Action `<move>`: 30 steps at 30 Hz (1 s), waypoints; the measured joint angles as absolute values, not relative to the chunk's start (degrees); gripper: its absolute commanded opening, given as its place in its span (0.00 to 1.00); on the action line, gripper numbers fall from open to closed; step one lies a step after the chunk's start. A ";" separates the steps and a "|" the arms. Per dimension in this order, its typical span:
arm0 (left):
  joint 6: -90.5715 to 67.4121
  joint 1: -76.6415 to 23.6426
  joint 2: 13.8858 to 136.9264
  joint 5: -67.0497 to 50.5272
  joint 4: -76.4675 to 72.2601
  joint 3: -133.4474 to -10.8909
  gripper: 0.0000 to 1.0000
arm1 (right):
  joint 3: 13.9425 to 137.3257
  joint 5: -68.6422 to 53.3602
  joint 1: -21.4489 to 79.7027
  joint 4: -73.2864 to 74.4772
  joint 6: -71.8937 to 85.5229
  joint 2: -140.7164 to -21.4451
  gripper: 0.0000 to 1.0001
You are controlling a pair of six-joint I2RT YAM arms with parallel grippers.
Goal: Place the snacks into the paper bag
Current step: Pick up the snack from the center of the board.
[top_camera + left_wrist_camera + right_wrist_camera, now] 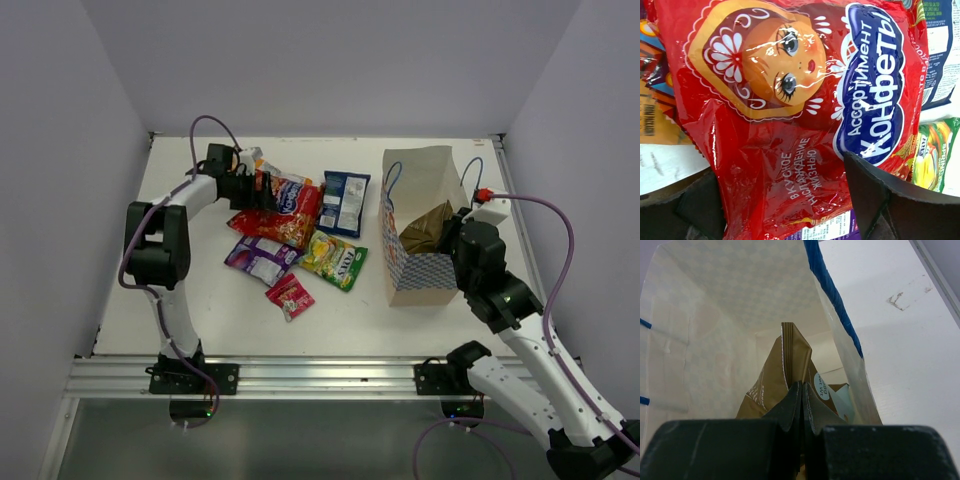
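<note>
Several snacks lie in a heap at the table's middle left. Topmost is a red packet (285,215) (780,100) with a doll face. My left gripper (262,190) (777,167) is open right over it, one finger (880,200) on each side of the foil. Around the red packet lie a dark blue packet (344,200), a purple one (260,258), a yellow-green one (335,258), a small pink-red one (290,295) and an orange one (655,100). The paper bag (425,170) (740,290) stands open at the right, a brown chip bag (430,225) (790,355) inside. My right gripper (455,235) (801,385) is shut in the bag's mouth, holding the chip bag.
White walls enclose the table on three sides. The bag's blue cord handles (392,185) stick up at its rim. An aluminium rail (300,375) runs along the near edge, between the arm bases.
</note>
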State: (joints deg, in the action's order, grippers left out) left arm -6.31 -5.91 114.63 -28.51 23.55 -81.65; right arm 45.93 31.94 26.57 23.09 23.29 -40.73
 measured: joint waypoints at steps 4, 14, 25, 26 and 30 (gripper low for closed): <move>-6.76 -6.37 114.63 -28.49 23.53 -81.65 0.42 | 45.91 31.94 26.57 23.09 23.29 -40.73 0.00; -7.97 -6.90 113.95 -32.38 19.27 -80.01 0.00 | 45.89 31.92 26.57 23.09 23.27 -40.73 0.00; -18.55 -8.12 98.26 -40.93 6.09 -77.19 0.00 | 45.89 31.94 26.57 23.11 22.87 -40.73 0.00; -20.43 -8.08 96.82 -41.47 3.49 -77.19 0.00 | 45.89 31.94 26.57 23.11 22.85 -40.73 0.00; -26.81 -7.66 92.58 -42.92 -4.82 -78.24 0.00 | 45.89 31.94 26.57 23.11 22.85 -40.73 0.00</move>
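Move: The left gripper is low over the big red packet, pads spread around its rim; the packet's middle is about 4 cm to its right, 3 cm back and 2 cm below. An orange packet lies partly under it, about 2 cm ahead and 3 cm right of the gripper. The dark blue packet is some 20 cm right and 3 cm back, the purple one 16 cm back and 1 cm right. From the right hand the red packet is about 15 cm ahead, 37 cm left, 22 cm below. Close the left gripper fully on the red packet's foil, easing a centimetre or two to the right as the fingers shut, then lift fast, about 25 cm up off the pile. Let the hand carry some 4 cm more to the right on the way, keep the pinch, and roll the wrist, tilting the fingers up from their downward slant by some 30 degrees. ##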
